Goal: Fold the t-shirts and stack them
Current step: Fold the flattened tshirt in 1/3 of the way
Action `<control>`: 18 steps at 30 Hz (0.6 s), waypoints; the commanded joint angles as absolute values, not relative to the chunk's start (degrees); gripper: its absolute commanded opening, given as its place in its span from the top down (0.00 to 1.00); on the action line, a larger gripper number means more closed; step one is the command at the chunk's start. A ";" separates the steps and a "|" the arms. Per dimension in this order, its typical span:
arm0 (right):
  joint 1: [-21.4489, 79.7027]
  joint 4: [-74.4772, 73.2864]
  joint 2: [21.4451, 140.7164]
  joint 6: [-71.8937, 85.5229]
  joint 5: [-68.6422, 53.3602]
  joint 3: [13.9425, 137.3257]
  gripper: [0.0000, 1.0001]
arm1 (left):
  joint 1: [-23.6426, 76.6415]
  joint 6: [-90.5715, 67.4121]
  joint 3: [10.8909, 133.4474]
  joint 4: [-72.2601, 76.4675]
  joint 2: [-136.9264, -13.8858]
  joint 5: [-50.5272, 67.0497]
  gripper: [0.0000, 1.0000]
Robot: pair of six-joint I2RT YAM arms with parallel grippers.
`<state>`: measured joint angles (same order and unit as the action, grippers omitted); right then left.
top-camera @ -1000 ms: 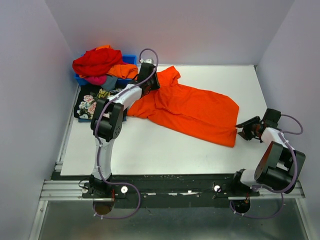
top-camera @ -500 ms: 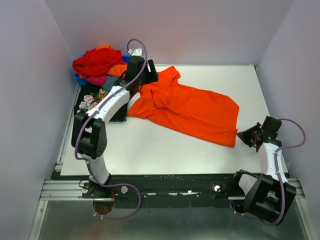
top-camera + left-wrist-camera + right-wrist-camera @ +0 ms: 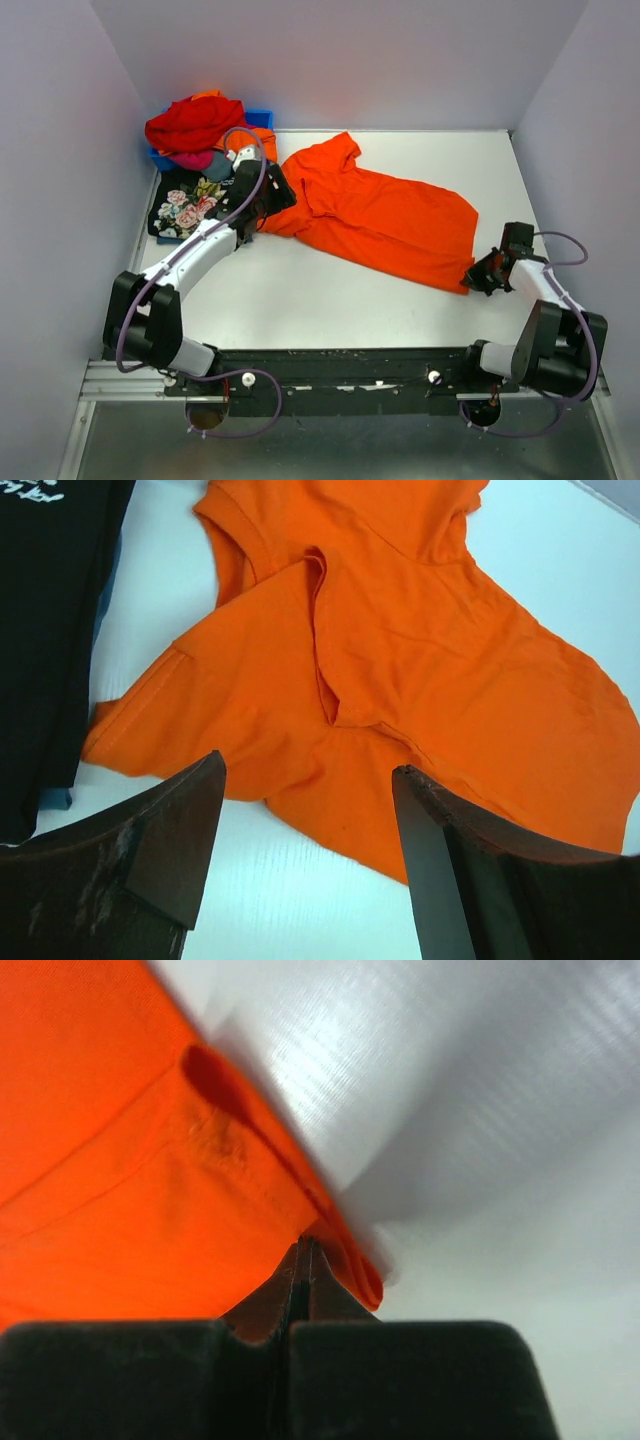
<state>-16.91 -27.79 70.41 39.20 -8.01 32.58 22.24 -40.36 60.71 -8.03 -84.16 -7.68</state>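
A plain bright orange t-shirt (image 3: 380, 215) lies spread and rumpled across the middle of the white table. My left gripper (image 3: 262, 200) hovers open above its left sleeve edge. In the left wrist view the orange t-shirt (image 3: 400, 660) shows between and beyond the wide-apart left gripper (image 3: 308, 770) fingers, which hold nothing. My right gripper (image 3: 478, 278) is at the shirt's near right hem corner. In the right wrist view the right gripper (image 3: 303, 1243) is shut, pinching the slightly lifted hem of the orange t-shirt (image 3: 110, 1160). A black t-shirt with rose print (image 3: 180, 205) lies flat at the left.
A heap of t-shirts, a red one (image 3: 195, 120) on top, overflows the blue bin (image 3: 260, 118) at the back left corner. The black t-shirt (image 3: 50, 630) fills the left edge of the left wrist view. Walls close in on the table's left, back and right.
My left gripper opened, let go of the shirt's collar area and drew back toward the near left. My right gripper moved in to the hem corner and shut on it.
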 commanded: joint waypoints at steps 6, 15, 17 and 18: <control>-16.70 -35.59 81.91 40.08 7.11 40.15 0.99 | 22.24 -44.65 52.30 -5.88 -78.22 -12.65 0.19; -17.40 -38.94 82.63 42.45 20.46 46.49 0.99 | 19.17 -47.90 49.31 -9.76 -79.63 -14.42 0.23; -17.40 -37.45 80.96 42.28 19.79 47.19 0.99 | 18.55 -48.51 47.65 -7.57 -79.98 -12.14 0.25; -17.40 -36.31 79.03 41.06 16.73 47.55 0.99 | 18.54 -48.78 47.11 -6.95 -80.33 -11.00 0.26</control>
<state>-16.97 -36.69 82.98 41.08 12.99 45.17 19.84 -46.19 49.95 -8.56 -79.02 -12.84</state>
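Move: The near hem corner of the orange t-shirt lies practically under the right hand's shut tips, about 2 cm back and 1 cm below; the far hem corner is some 23 cm ahead and 4 cm to the right. For the left hand, the folded-over near sleeve end lies about 7 cm left, 1 cm ahead and 16 cm down, with the black folded shirt's middle 26 cm left and 11 cm ahead, and the far sleeve 31 cm ahead and 22 cm right. The right hand, fingers kept shut, sinks just under 1 cm to press its tips on the cloth beside the near hem corner and drags it about 6.5 cm to the right, its fingertips swinging some 20 degrees to the right and back towards the base. Meanwhile the open left hand comes down about 4.5 cm as it moves as far left and 3 cm back, over the near side of the shirt towards the folded-over sleeve end, turning about 10 degrees counter-clockwise and touching nothing yet. ##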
